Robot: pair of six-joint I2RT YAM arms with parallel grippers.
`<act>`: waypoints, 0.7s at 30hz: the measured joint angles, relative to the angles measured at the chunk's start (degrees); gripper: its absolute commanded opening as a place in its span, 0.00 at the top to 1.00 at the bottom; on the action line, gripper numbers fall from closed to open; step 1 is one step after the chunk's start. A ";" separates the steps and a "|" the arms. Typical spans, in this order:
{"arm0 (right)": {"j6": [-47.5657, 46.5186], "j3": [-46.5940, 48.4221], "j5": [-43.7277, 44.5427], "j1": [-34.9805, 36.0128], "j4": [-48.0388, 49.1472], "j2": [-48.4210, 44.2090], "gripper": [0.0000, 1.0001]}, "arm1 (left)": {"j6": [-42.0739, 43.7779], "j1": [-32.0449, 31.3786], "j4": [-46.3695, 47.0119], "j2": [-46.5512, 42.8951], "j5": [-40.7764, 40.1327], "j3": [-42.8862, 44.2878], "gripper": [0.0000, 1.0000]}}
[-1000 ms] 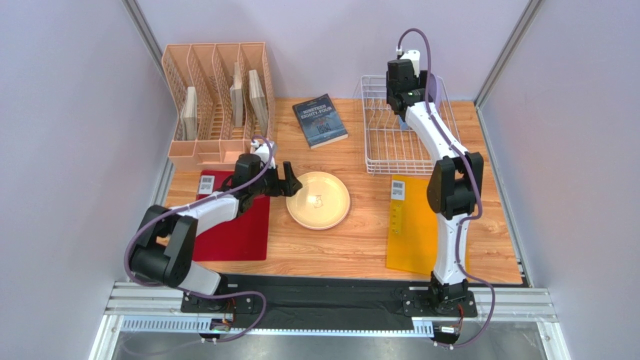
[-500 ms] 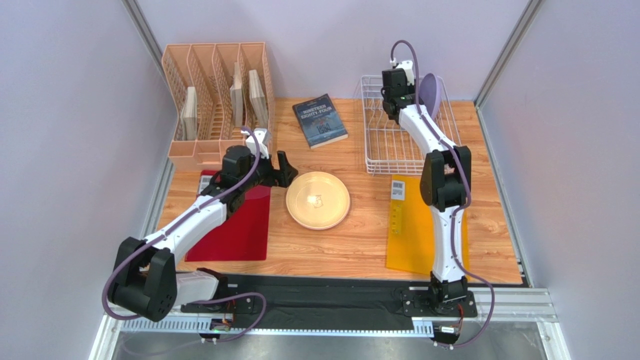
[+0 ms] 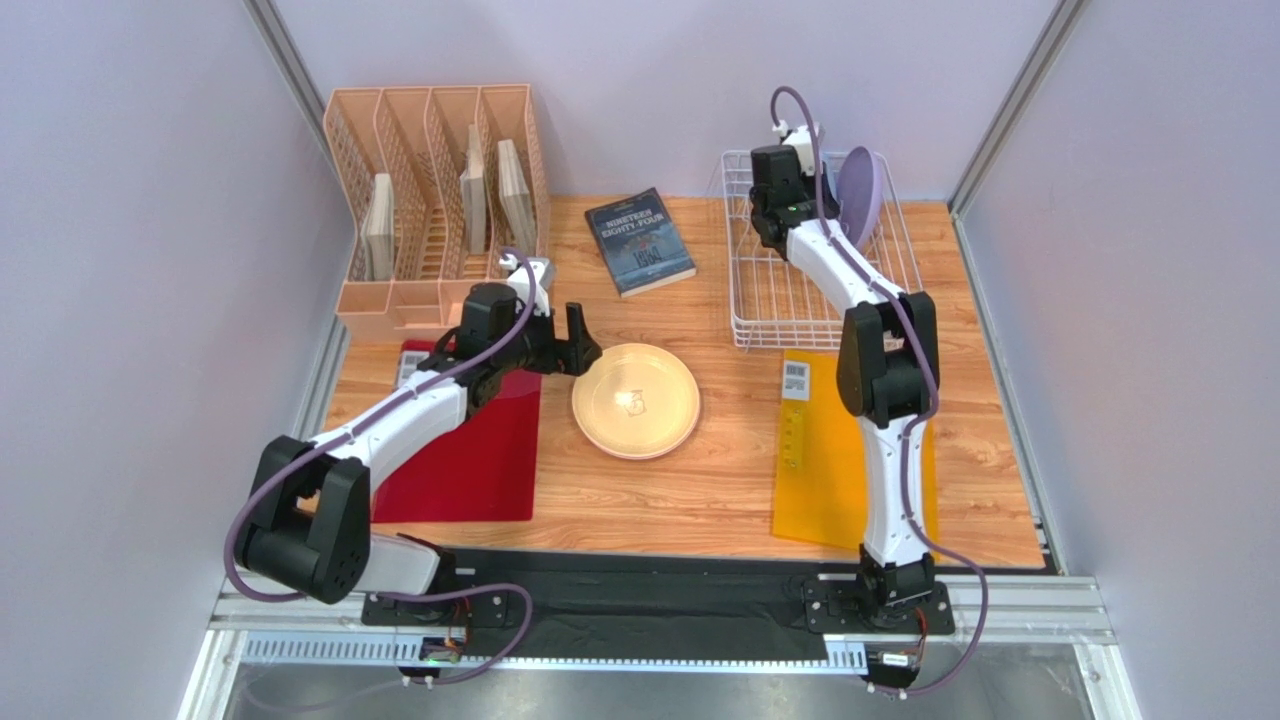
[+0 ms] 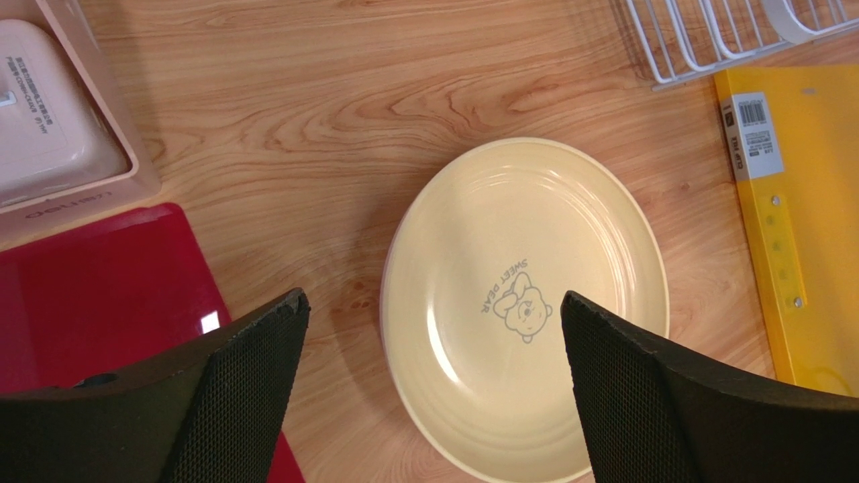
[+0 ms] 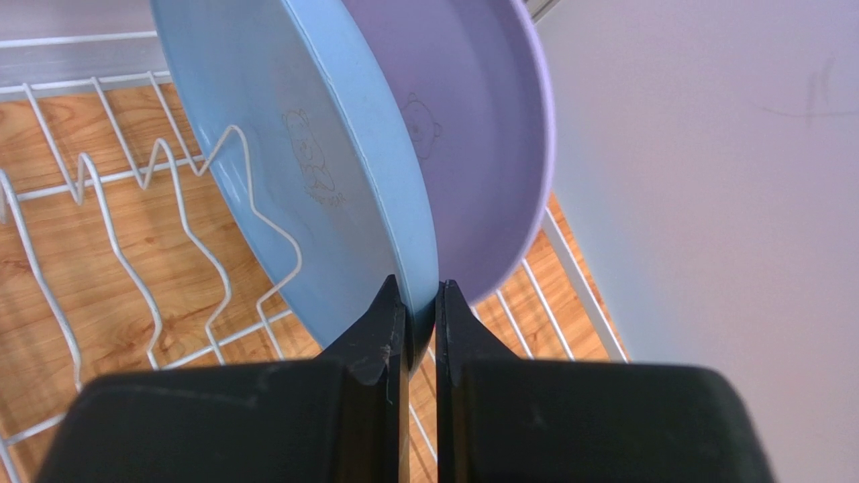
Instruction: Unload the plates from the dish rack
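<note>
The cream-tan plate (image 3: 636,399) lies flat on the table; it also shows in the left wrist view (image 4: 524,302). My left gripper (image 3: 576,342) hovers open and empty just above its left side (image 4: 434,307). The white wire dish rack (image 3: 766,285) stands at the back right. In it the light blue plate (image 5: 302,161) and the lavender plate (image 5: 464,141) stand upright side by side; the lavender one also shows from above (image 3: 860,188). My right gripper (image 5: 420,297) is shut on the lower rim of the light blue plate; from above it sits at the rack's back (image 3: 812,195). The pink plate is not in view.
A peach slotted organiser (image 3: 436,195) stands at the back left, with a dark book (image 3: 640,237) beside it. A red mat (image 3: 466,450) lies under my left arm. A yellow folder (image 3: 827,450) lies in front of the rack. Grey walls close in on both sides.
My left gripper drew back to the left, then returned beside the cream plate. My right wrist shifted left and back over the rack, and the lavender plate came into sight.
</note>
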 measured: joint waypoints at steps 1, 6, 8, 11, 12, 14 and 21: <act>-0.55 -1.16 1.16 0.46 1.07 -0.52 1.00 | 0.02 -0.11 -0.17 0.13 -0.13 0.00 0.00; -3.19 -5.84 6.29 2.21 5.16 -5.66 1.00 | 0.28 -0.48 -0.35 0.11 -1.49 0.00 0.00; -4.07 -8.09 8.15 2.43 5.99 -9.18 1.00 | 0.28 -0.48 -0.35 -0.02 -2.19 0.00 0.00; -4.04 -11.15 8.33 2.49 6.73 -15.61 1.00 | 0.28 -0.48 -0.20 -0.24 -2.75 0.00 0.00; -3.89 -12.20 8.52 2.93 6.51 -18.10 1.00 | 0.26 -0.48 -0.09 -0.31 -2.84 0.00 0.00; -3.19 -13.40 8.48 3.82 6.64 -21.99 1.00 | 0.22 -0.48 0.31 -0.42 -2.84 0.00 0.00; 2.38 -18.47 2.23 6.45 2.82 -32.06 1.00 | 0.00 -0.55 1.18 -0.76 -2.54 1.49 0.00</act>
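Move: The right hand already has the blue plate's near edge pinched in the dish rack. The yellow plate on the table, where the last plate went, lies about 25 cm back, 36 cm to its left and 15 cm below. The purple plate stands some 5 cm to the hand's right and 5 cm ahead; the rack's middle is about 5 cm left, level with it and 13 cm below. From the left hand, the yellow plate is about 8 cm right, 1 cm back and 11 cm below. Up and back in one quick sweep, the right hand draws the blue plate out of the rack, rising about 16 cm while pulling back some 10 cm, past the purple plate's side. The shut fingers keep their pinch on its near edge, and the wrist tips upward by roughly 15 degrees; the climb eases off at the end as the hand edges slightly left. ##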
